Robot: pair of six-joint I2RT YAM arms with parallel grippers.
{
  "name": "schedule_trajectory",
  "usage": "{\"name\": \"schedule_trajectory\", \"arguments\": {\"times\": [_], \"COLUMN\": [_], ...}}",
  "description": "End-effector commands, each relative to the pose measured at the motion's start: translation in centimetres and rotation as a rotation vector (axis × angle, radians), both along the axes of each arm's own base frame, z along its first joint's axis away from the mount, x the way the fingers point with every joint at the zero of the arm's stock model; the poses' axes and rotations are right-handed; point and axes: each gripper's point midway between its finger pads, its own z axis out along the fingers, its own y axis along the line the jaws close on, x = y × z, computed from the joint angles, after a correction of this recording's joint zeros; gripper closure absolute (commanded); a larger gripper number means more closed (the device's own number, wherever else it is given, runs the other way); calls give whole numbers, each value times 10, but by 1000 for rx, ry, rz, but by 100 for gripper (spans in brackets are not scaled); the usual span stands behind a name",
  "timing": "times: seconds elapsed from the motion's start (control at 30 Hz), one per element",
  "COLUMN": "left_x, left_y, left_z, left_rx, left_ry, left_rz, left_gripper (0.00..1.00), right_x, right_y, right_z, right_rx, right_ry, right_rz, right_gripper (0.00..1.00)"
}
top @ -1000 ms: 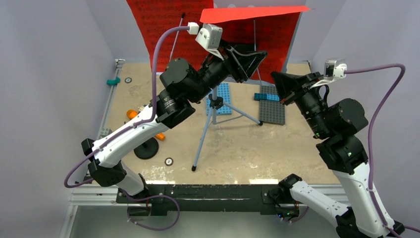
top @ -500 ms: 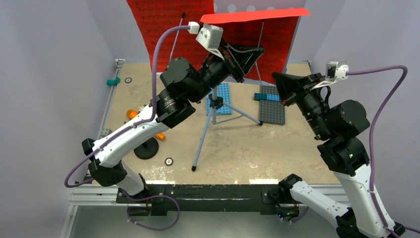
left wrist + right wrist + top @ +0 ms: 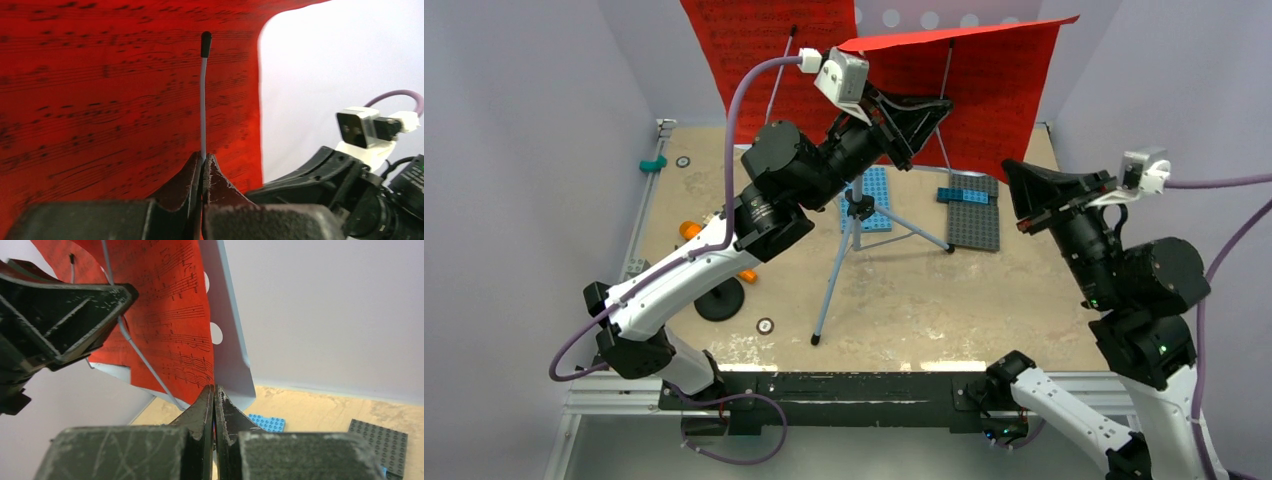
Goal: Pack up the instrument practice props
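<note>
The pale-blue music stand (image 3: 854, 240) rises on grey tripod legs mid-table. Its perforated plate (image 3: 227, 340) backs the red sheet-music pages (image 3: 984, 90). My left gripper (image 3: 939, 105) is shut on the stand's thin page-holder wire (image 3: 203, 100), which has a black tip. My right gripper (image 3: 1014, 180) is shut on the lower corner of the right-hand red page (image 3: 170, 315), with its fingertips (image 3: 206, 395) pinching the paper. Another red page (image 3: 769, 50) hangs at the back left. The orange toy microphone (image 3: 689, 230) lies at the left on its black round base (image 3: 719, 300), partly hidden under my left arm.
A blue studded plate (image 3: 876, 200) and a grey studded plate (image 3: 974, 215) with a small blue brick (image 3: 964, 196) lie behind the tripod. A teal piece (image 3: 654, 162) and two small discs (image 3: 765, 325) sit at the left. Pale walls enclose the table.
My left gripper has shut on the stand's wire. My right arm has drawn back to the right with the page corner, and the red page's right side has been pulled farther right.
</note>
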Motion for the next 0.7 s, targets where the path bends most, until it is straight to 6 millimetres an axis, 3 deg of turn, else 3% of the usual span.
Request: {"name": "schedule_trajectory", "arguments": {"times": [0.0,0.17,0.4,0.67], "left_x": [-7,-5,-2,1], "left_y": [25,26,29,33], "left_z": [23,21,18,15], "left_rx": [-46,-43,-43,-44], "left_ry": [-52,-46,-37,-34], "left_rz": [39,50,74,98], "left_gripper": [100,100,100,100], "right_x": [-16,-43,-93,-131], "right_y": [-19,-19,-4,-10], "right_z": [8,8,7,9], "right_rx": [-12,-33,-90,-137], "right_ry": [-46,-101,-215,-312], "right_rz": [-46,25,222,288], "right_gripper": [100,100,100,100]}}
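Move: The right hand already pinches the lower right corner of the right-hand red music sheet, whose middle lies about 6 cm ahead, 5 cm left and 5 cm above. The page-holder rod, pinched in the left hand, is some 4 cm ahead, 8 cm left and 7 cm up. The stand's desk has its middle around 10 cm ahead, 14 cm left and 3 cm up. From the left hand, that sheet's middle is roughly 2 cm ahead, 3 cm right and 2 cm below. Back towards its base, the right arm draws the pinched sheet corner about 10 cm away from the stand, edging right by some 2 cm at first, with the height almost unchanged. Its wrist tips the fingers upward and turns counter-clockwise, each a bit over 10 degrees. The left hand keeps hold of the page-holder rod, easing only a centimetre left. ##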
